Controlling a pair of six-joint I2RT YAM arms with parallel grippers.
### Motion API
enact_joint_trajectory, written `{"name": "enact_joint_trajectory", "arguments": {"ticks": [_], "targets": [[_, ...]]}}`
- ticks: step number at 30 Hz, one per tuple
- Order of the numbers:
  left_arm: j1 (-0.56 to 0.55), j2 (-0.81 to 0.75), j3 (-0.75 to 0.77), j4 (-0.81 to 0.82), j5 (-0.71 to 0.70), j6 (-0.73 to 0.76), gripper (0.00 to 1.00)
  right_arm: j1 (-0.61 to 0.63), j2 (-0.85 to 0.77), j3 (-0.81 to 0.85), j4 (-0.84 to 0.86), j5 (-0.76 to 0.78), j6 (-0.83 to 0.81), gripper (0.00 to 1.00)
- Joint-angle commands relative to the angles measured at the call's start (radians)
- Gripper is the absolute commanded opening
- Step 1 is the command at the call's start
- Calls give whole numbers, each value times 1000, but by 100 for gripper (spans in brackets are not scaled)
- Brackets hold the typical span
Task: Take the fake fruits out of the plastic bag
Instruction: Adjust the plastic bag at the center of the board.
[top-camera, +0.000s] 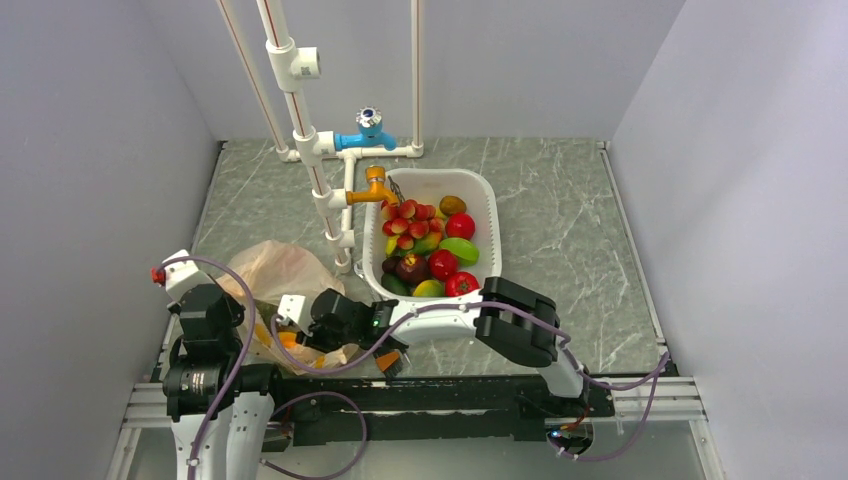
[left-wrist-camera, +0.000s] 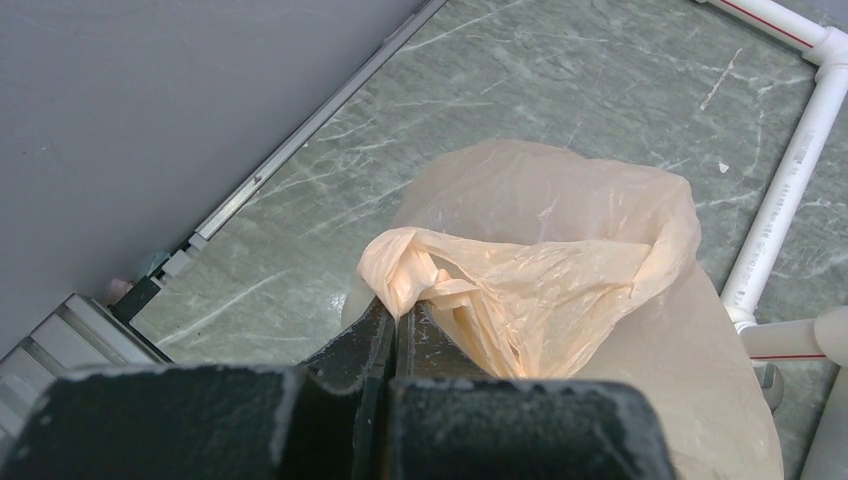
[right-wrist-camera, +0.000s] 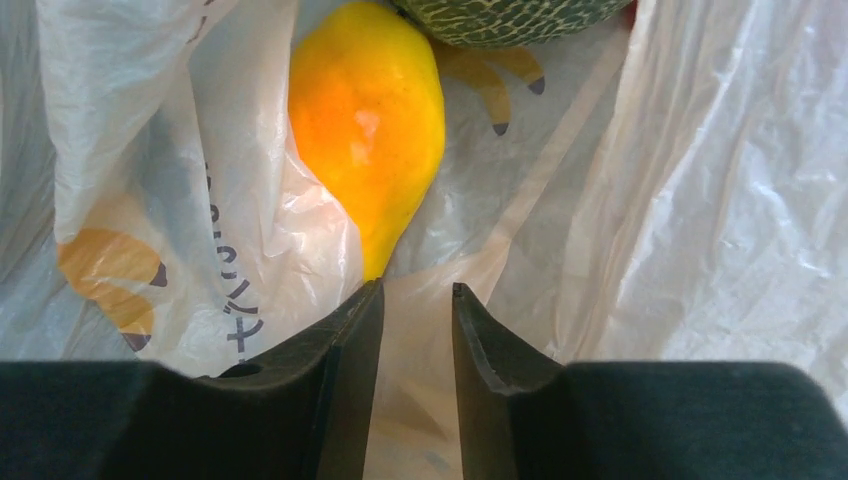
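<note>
The plastic bag (top-camera: 275, 268) lies at the left front of the table. My left gripper (left-wrist-camera: 400, 312) is shut on a bunched fold of the bag's rim (left-wrist-camera: 420, 270) and holds it up. My right gripper (right-wrist-camera: 417, 290) is inside the bag, its jaws a little apart with nothing between them, only bag film behind. Just ahead of its fingertips lies an orange-yellow fruit (right-wrist-camera: 370, 130). The grey-green netted melon (right-wrist-camera: 510, 18) shows at the top edge of that view. A bunch of red grapes (top-camera: 407, 216) lies in the white basin (top-camera: 490, 210).
The basin also holds red, green and dark fruits. White pipes with a blue tap (top-camera: 368, 128) and an orange tap (top-camera: 375, 185) stand behind the bag and the basin. Grey walls close in left and right.
</note>
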Motion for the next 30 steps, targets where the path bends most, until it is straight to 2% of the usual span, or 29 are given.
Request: {"name": "enact_joint_trajectory", "arguments": {"ticks": [1,4,6,11,13,19,23,26,30], "targets": [[-2,15,10,56,20,18,0,1,-4,-22,119,49,35,37],[-1,16,6,62,30,21,0,-6,21,8,136,183,49,40],[-1,15,6,64,37,23,0,-18,-1,5,176,209,55,46],[-1,43,3,110,227,96,0,-55,-48,29,243,19,127,53],[-2,32,7,120,279,116,0,-57,-44,53,271,-61,142,60],[-1,2,29,116,297,118,0,-69,17,190,269,-78,216,84],[-1,-11,41,116,291,105,0,-69,23,232,261,-78,226,85],[-1,8,78,157,454,71,0,-73,-10,212,255,-79,222,84],[-1,136,200,146,639,-20,0,-104,-69,120,284,-96,268,81]]}}
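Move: Inside the plastic bag, the empty right fingers have the bag's middle about 6 cm ahead at much their own height, the melon some 11 cm left and 4 cm ahead, and the yellow mango about 6 cm left and 1 cm back. The bunched bag handle is some 10 cm left, 3 cm ahead and 15 cm above them. From the left hand, which holds that handle, the bag's middle lies about 7 cm ahead, 10 cm right and 15 cm below. Drawing out of the depth of the bag, the right hand first slides some 4 cm forward, then rises about 13 cm while going 7 cm left towards the handle, its fingers spreading wide and swinging up some 25 degrees. The left hand keeps its pinch and pulls the handle about 7 cm right, a little forward and up, turning clockwise. ##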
